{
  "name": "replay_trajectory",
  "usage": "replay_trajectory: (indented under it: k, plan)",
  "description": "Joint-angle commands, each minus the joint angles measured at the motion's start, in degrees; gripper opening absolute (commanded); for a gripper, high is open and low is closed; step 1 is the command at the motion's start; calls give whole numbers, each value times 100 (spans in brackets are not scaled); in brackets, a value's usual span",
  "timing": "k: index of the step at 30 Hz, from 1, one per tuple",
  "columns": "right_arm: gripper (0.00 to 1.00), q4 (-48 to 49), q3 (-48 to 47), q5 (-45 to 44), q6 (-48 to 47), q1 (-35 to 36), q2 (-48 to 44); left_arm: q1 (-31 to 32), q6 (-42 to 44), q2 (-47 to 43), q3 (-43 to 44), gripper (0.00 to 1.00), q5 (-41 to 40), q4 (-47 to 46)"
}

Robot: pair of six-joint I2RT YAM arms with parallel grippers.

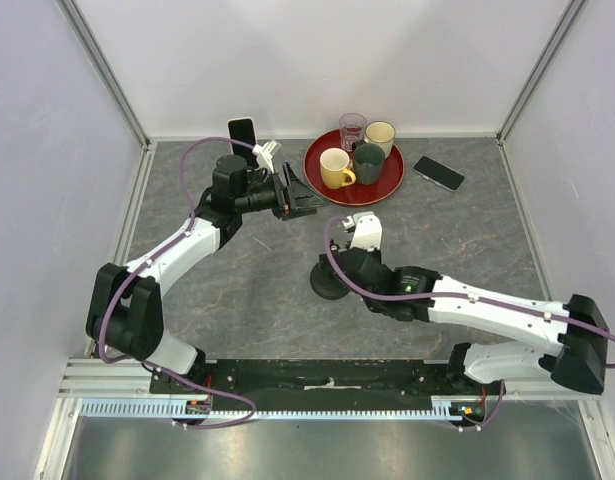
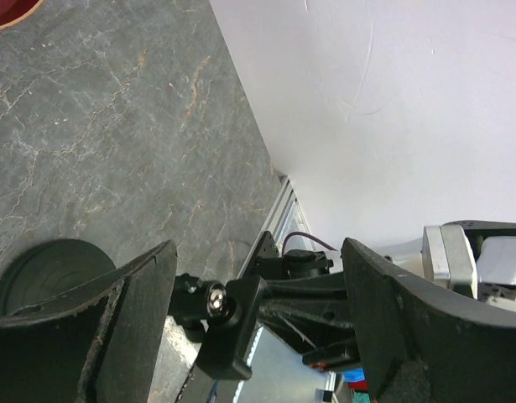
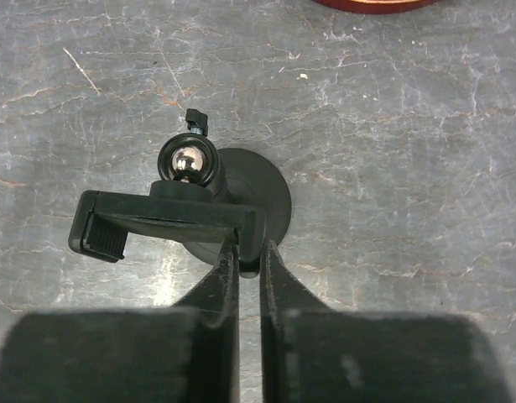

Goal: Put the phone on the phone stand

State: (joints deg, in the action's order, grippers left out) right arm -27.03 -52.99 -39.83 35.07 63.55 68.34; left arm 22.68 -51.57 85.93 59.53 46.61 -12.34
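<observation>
The black phone stand (image 3: 165, 220) sits mid-table on its round base (image 1: 325, 284), with a cradle bar and a shiny ball joint (image 3: 188, 161). My right gripper (image 3: 249, 245) is shut on the right end clamp of the cradle; in the top view it (image 1: 334, 266) stands just above the base. A dark phone (image 1: 439, 172) lies flat on the table right of the red tray, away from both grippers. My left gripper (image 1: 297, 196) hovers open left of the tray with nothing between its fingers (image 2: 123, 319); its wrist view looks back at the stand (image 2: 232, 323).
A red tray (image 1: 322, 180) at the back holds a yellow mug (image 1: 336, 168), a dark green mug (image 1: 368, 162), a cream mug and a glass. Another upright phone (image 1: 242, 133) leans by the back wall beside a white object (image 1: 270, 153). White walls enclose three sides.
</observation>
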Motion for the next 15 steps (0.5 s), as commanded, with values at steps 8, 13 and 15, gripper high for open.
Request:
replay_trajectory:
  k: [8,13,15]
  plan:
    - [57,100,-739,-307,546,299,488,-35,-72,-15,-38,85,173,-190]
    - [91,505,-485,-42,-16,307,-135,-35,-90,-68,-64,85,155,-216]
    - [97,741,-213,-129,-96,290,-555,-35,-107,-76,-64,85,155,-234]
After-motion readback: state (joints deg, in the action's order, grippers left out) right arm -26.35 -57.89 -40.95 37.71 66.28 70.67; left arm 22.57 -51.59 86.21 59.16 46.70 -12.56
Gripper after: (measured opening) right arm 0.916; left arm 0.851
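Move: The round-based phone holder is still pinched by the right fingers at the end of its clamp; its middle lies about 2 cm ahead, 2 cm left and 5 cm below the right hand. From that hand the yellow mug is some 31 cm straight ahead, the red tray 35 cm ahead and 6 cm right, and the phone, already on its stand, 37 cm ahead and 26 cm left. From the left hand the holder is about 7 cm back, 6 cm right and 13 cm down. The right hand eases about 3 cm to the left, level and slowing, while its shut fingers start at once to open and let go of the clamp of the round-based holder. With its leftward travel nearly spent, it then rises about 2.5 cm off the clamp, the fingers going on to almost wide open and the wrist rolling only some 5 degrees. ##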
